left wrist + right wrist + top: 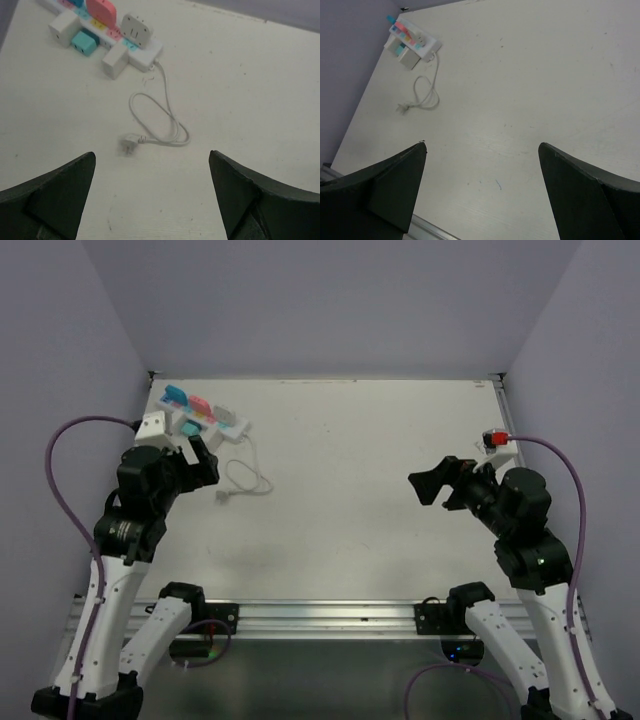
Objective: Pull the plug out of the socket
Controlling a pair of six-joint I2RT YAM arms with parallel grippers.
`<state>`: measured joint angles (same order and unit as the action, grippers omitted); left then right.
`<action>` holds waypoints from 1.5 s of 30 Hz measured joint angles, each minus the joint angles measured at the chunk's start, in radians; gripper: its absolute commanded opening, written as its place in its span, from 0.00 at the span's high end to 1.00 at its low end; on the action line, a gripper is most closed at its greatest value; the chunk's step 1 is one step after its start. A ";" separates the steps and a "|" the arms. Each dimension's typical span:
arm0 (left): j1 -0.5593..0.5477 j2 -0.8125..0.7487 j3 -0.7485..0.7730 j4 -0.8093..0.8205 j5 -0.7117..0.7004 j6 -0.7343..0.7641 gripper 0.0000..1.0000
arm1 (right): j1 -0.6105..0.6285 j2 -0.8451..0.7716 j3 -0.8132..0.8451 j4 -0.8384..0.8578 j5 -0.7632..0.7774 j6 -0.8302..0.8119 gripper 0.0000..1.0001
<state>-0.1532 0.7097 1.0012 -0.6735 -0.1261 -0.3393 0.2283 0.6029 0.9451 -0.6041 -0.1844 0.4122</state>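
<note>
The socket [238, 429] is a long white power strip lying at the table's far left corner, also in the left wrist view [146, 54] and the right wrist view [431, 48]. Several plugs sit on it: a pink one [101, 9], a white round-cornered one [136, 31], a teal one [83, 42] and white cubes [115, 61]. Its thin cord [167, 117] loops toward me and ends in a loose wall plug [129, 145]. My left gripper [200, 455] [151, 155] hovers open just short of the strip. My right gripper [430, 487] [482, 145] hangs open far to the right, with nothing between its fingers.
Grey walls close the table [380, 490] on the left, back and right. A metal rail [320, 618] runs along the near edge between the arm bases. Purple cables [60, 480] arc beside both arms.
</note>
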 measured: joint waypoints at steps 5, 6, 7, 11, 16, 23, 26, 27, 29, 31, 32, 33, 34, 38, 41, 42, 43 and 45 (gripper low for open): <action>0.000 0.186 -0.090 0.060 0.026 -0.058 0.00 | 0.000 0.017 -0.035 0.013 -0.062 0.009 0.01; 0.000 0.221 -0.104 0.076 0.028 -0.071 0.01 | 0.000 0.018 -0.045 0.016 -0.074 0.010 0.01; 0.000 0.256 -0.116 0.095 0.029 -0.083 0.01 | 0.000 0.017 -0.055 0.017 -0.088 0.010 0.01; 0.000 0.389 -0.152 0.188 0.029 -0.123 0.00 | 0.000 0.008 -0.082 0.018 -0.119 0.006 0.01; 0.000 0.599 -0.154 0.298 0.004 -0.172 0.02 | 0.000 -0.010 -0.084 0.017 -0.140 -0.006 0.01; 0.000 0.818 -0.124 0.353 -0.077 -0.223 0.16 | 0.000 -0.011 -0.093 0.017 -0.165 -0.020 0.01; 0.000 0.874 -0.089 0.365 -0.118 -0.230 0.28 | 0.000 -0.021 -0.105 0.015 -0.174 -0.023 0.01; 0.000 0.886 -0.079 0.370 -0.127 -0.232 0.34 | 0.000 -0.022 -0.105 0.015 -0.175 -0.025 0.01; 0.000 0.905 -0.065 0.380 -0.140 -0.241 0.40 | 0.000 -0.021 -0.105 0.015 -0.175 -0.029 0.01; 0.000 0.924 -0.050 0.383 -0.144 -0.245 0.46 | 0.000 -0.021 -0.105 0.016 -0.177 -0.031 0.01; 0.000 0.935 -0.043 0.385 -0.144 -0.246 0.48 | 0.000 -0.021 -0.105 0.015 -0.178 -0.031 0.01; 0.000 0.950 -0.034 0.389 -0.143 -0.245 0.51 | 0.000 -0.021 -0.105 0.015 -0.180 -0.032 0.01; 0.000 0.966 -0.026 0.392 -0.143 -0.246 0.51 | 0.000 -0.021 -0.105 0.015 -0.183 -0.032 0.01; 0.000 1.008 -0.019 0.396 -0.140 -0.249 0.65 | 0.000 -0.021 -0.106 0.015 -0.200 -0.032 0.01; -0.001 1.018 -0.019 0.396 -0.134 -0.253 0.68 | 0.000 -0.021 -0.106 0.015 -0.202 -0.032 0.01; -0.003 1.018 -0.019 0.396 -0.133 -0.253 0.71 | 0.000 -0.021 -0.106 0.015 -0.202 -0.032 0.01; -0.006 1.018 -0.019 0.396 -0.132 -0.255 0.74 | 0.000 -0.021 -0.106 0.015 -0.203 -0.032 0.01; -0.015 1.018 -0.018 0.396 -0.130 -0.257 0.85 | 0.000 -0.022 -0.106 0.015 -0.204 -0.034 0.01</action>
<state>-0.1680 1.7279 0.9829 -0.2779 -0.2565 -0.5961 0.2283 0.5808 0.8391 -0.5888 -0.3885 0.3786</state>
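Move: The near-left side of the white cable loop lies about 13 cm ahead of the left gripper, 1 cm to its right and 27 cm below it. The cable's plug is some 6 cm nearer than that spot and 3 cm left of it; the power strip's near end stands about 15 cm beyond it and 3 cm left, and the white adapter 12 cm beyond and 8 cm left. From the right gripper, that cable spot lies roughly 16 cm ahead, 45 cm left and 28 cm down. Swing the left gripper down about 26 cm and forward 13 cm to the near-left side of the cable loop, tipping the fingers some 35 degrees further down and turning slightly counter-clockwise. Start closing near the table and ease the last bit down so the fingertips come together around the cable. Let the open right gripper drift slightly down and left, clear of everything. ##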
